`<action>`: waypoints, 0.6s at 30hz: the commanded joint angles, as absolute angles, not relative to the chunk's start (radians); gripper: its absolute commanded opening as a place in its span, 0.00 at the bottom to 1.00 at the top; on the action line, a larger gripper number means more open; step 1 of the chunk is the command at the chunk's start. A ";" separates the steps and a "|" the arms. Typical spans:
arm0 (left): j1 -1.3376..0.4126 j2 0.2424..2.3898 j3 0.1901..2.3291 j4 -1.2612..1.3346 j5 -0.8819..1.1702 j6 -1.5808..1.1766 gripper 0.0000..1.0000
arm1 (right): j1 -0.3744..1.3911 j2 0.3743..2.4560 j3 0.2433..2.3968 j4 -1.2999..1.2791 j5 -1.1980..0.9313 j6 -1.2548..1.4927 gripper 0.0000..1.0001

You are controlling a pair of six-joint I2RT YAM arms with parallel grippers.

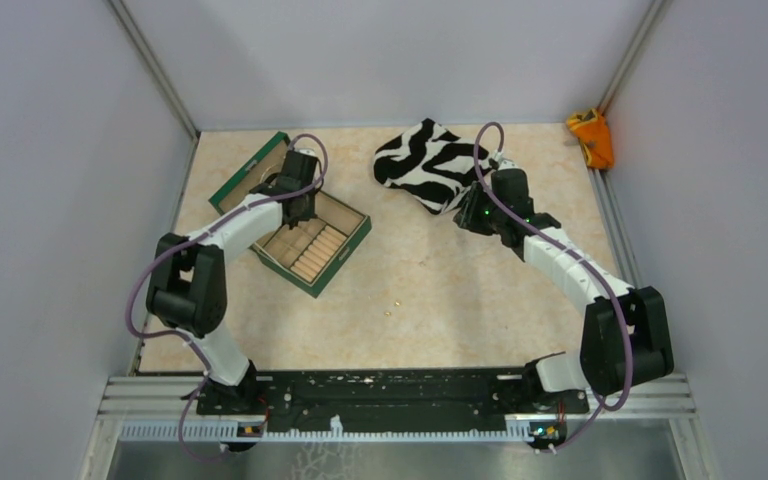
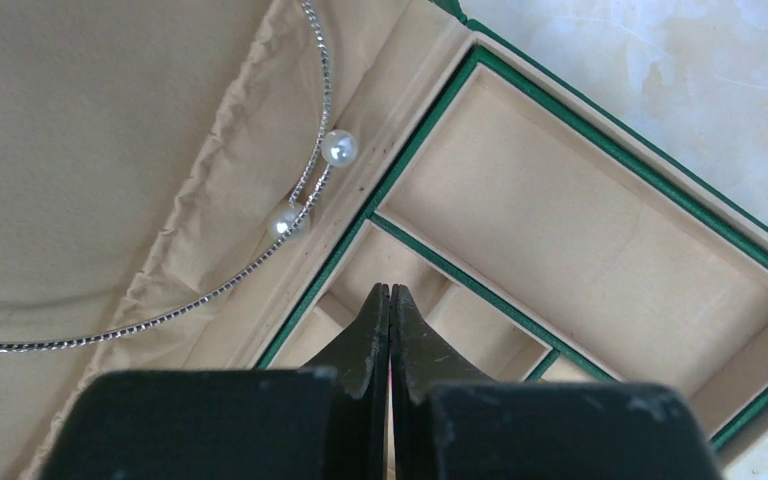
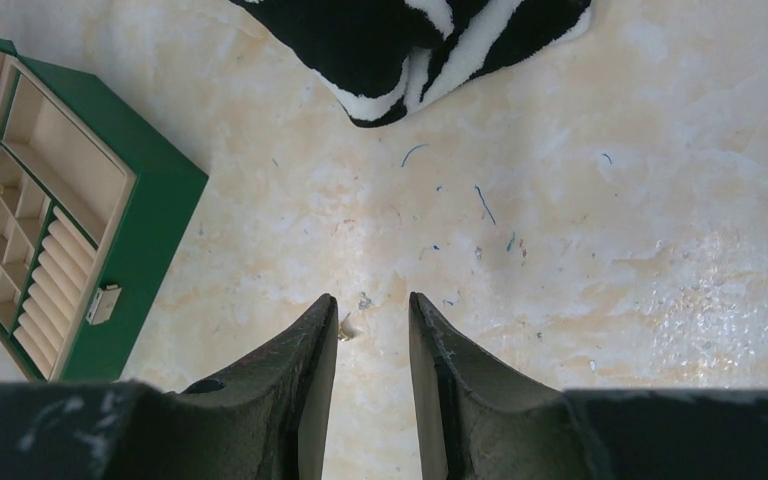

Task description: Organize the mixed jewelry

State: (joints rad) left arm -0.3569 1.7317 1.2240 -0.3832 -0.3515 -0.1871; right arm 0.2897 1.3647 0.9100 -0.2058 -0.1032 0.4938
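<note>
A thin silvery wire hoop [image 2: 222, 290] with two small pearls [image 2: 338, 147] lies on the cream lining of the open lid of the dark green box [image 2: 520, 85]. My left gripper [image 2: 390, 290] hangs shut on a tiny gold piece above the box's small compartments, just beside the hoop. Over the bare table near the zebra-striped cloth [image 1: 430, 165], my right gripper [image 3: 372, 300] stands open. One tiny pale gold piece [image 3: 345, 328] lies on the table between its fingertips, close to the left finger. Two gold specks [image 1: 397, 303] rest mid-table.
The green box [image 1: 335, 255] sits at the left with its lid open toward the back wall. In the right wrist view the cloth [image 3: 400, 40] lies ahead of the fingers and the box [image 3: 150, 230] to the left. An orange object [image 1: 592, 135] sits in the far right corner.
</note>
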 commanded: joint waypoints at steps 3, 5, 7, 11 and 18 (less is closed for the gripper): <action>-0.350 1.757 1.222 -0.345 -0.412 -0.203 0.03 | 0.291 1.357 0.913 -0.164 -0.109 0.485 0.32; -0.350 1.763 1.236 -0.362 -0.406 -0.211 0.16 | 0.291 1.353 0.914 -0.167 -0.112 0.484 0.32; -0.350 1.763 1.242 -0.380 -0.401 -0.217 0.25 | 0.291 1.345 0.917 -0.172 -0.113 0.485 0.32; -0.349 1.742 1.245 -0.392 -0.394 -0.221 0.30 | 0.291 1.317 0.913 -0.179 -0.116 0.481 0.32; -0.418 1.578 1.231 -0.418 -0.259 -0.214 0.30 | 0.321 1.263 0.859 -0.195 -0.145 0.472 0.33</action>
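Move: The left hand, shut on a gold earring, is over the tray's small corner compartment, whose middle lies roughly 1 cm ahead and 3 cm below. From that hand the ring rolls are about 6 cm back and 4 cm right; the large compartment is 2 cm ahead and 7 cm right; the necklace pearls are some 3 cm ahead and 2 cm left. From the right hand the corner compartment lies about 28 cm left, 2 cm ahead, 7 cm lower. Left hand sinks about 0.5 cm, parts its fingers to let go of the earring, then starts back and right. ##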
